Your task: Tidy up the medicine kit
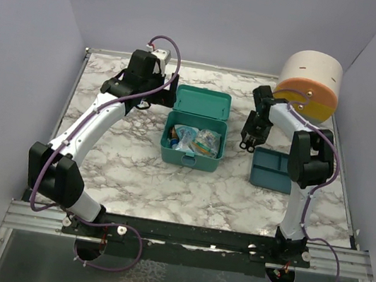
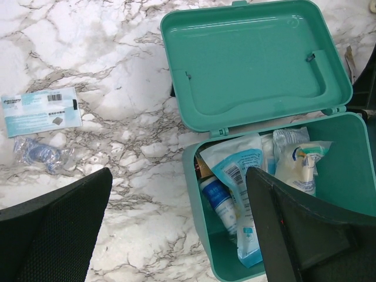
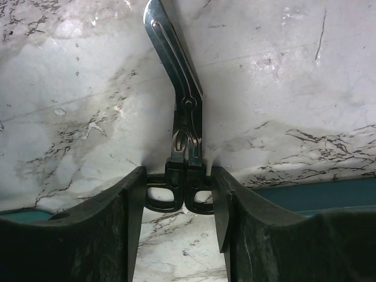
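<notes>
The teal medicine kit (image 1: pixel 191 158) stands mid-table with its hinged lid (image 2: pixel 252 59) thrown back. Inside lie a blue-and-white pouch (image 2: pixel 238 167), a small blue-labelled bottle (image 2: pixel 220 202) and wrapped packets (image 2: pixel 302 164). My left gripper (image 2: pixel 179 176) hangs open above the kit's left rim and the marble beside it, holding nothing. Metal scissors (image 3: pixel 185 100) with black handle loops lie on the marble to the right of the kit, blades pointing away. My right gripper (image 3: pixel 179 176) has come down over the loops, one finger pressed against each outer side.
A flat printed packet (image 2: pixel 41 110) and a small clear bag with something blue (image 2: pixel 38 153) lie on the marble left of the kit. A shallow teal tray (image 1: pixel 273 170) sits by the right arm. The round cream and orange drawer unit (image 1: pixel 310 85) stands at the back right.
</notes>
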`<state>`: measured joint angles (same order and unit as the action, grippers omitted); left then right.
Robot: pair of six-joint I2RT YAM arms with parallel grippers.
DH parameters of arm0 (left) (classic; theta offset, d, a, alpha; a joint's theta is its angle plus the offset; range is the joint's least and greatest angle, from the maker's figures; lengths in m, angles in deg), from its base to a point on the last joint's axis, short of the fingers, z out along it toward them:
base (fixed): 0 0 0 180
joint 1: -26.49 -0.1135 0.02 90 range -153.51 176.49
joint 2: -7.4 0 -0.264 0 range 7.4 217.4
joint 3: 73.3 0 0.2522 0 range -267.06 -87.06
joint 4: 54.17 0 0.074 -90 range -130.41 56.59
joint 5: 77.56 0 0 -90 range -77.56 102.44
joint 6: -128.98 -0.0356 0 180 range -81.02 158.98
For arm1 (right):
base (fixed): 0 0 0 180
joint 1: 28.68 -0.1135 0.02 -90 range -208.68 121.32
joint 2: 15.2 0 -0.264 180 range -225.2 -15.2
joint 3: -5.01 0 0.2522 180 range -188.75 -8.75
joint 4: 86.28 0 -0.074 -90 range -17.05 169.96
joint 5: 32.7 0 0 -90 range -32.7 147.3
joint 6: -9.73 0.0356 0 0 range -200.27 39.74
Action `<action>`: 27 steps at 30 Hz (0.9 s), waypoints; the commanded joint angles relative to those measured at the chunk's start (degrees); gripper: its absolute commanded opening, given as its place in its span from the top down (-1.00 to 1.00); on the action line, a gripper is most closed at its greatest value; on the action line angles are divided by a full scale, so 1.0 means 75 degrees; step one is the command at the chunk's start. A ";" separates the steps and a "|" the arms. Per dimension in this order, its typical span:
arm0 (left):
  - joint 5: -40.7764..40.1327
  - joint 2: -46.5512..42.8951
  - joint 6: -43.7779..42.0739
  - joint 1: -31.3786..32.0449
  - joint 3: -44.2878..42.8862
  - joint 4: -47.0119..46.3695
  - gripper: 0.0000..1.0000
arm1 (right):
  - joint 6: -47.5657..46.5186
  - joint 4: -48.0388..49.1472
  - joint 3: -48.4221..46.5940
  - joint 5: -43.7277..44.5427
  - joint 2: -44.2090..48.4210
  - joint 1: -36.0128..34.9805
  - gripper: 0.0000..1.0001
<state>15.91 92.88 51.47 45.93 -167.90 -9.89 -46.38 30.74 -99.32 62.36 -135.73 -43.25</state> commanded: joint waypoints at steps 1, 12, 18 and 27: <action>0.0142 0.0096 -0.0025 -0.0070 -0.0128 -0.0050 -0.98 | 0.0224 0.0111 0.0273 0.0091 -0.0376 -0.0015 0.06; 0.0187 0.0117 -0.0047 -0.0141 -0.0103 -0.0126 -0.98 | 0.0207 0.0029 0.0326 0.0178 -0.0532 -0.0015 0.54; 0.0212 0.0116 -0.0048 -0.0178 -0.0073 -0.0141 -0.98 | 0.0170 0.0062 0.0392 0.0136 -0.0553 -0.0015 0.95; 0.0282 0.0142 -0.0068 -0.0213 -0.0108 -0.0168 -0.98 | 0.0106 -0.0003 0.0159 0.0225 -0.0260 -0.0015 0.99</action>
<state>16.28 93.77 51.42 44.82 -167.90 -9.93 -45.44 30.50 -99.03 63.04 -135.69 -43.19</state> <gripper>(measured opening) 0.991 0.271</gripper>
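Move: Down at the table, the right hand's open fingers already straddle the scissors' handle loops; the scissors' middle lies about 4 cm ahead, level to the sides and roughly 1 cm below. The blue tray sits some 8 cm back and 9 cm to the right, the medicine kit box about 15 cm left and 3 cm back. From the raised left hand, the scissors are about 24 cm right, 3 cm ahead and 23 cm below. Closing on the scissors' handles, the right hand stays in place just above the table, still pointing down, with next to no turn. Its fingers go from about half open to roughly a quarter, squeeze the two loops from left and right, stop there with the handles between them and keep pressing firmly. ##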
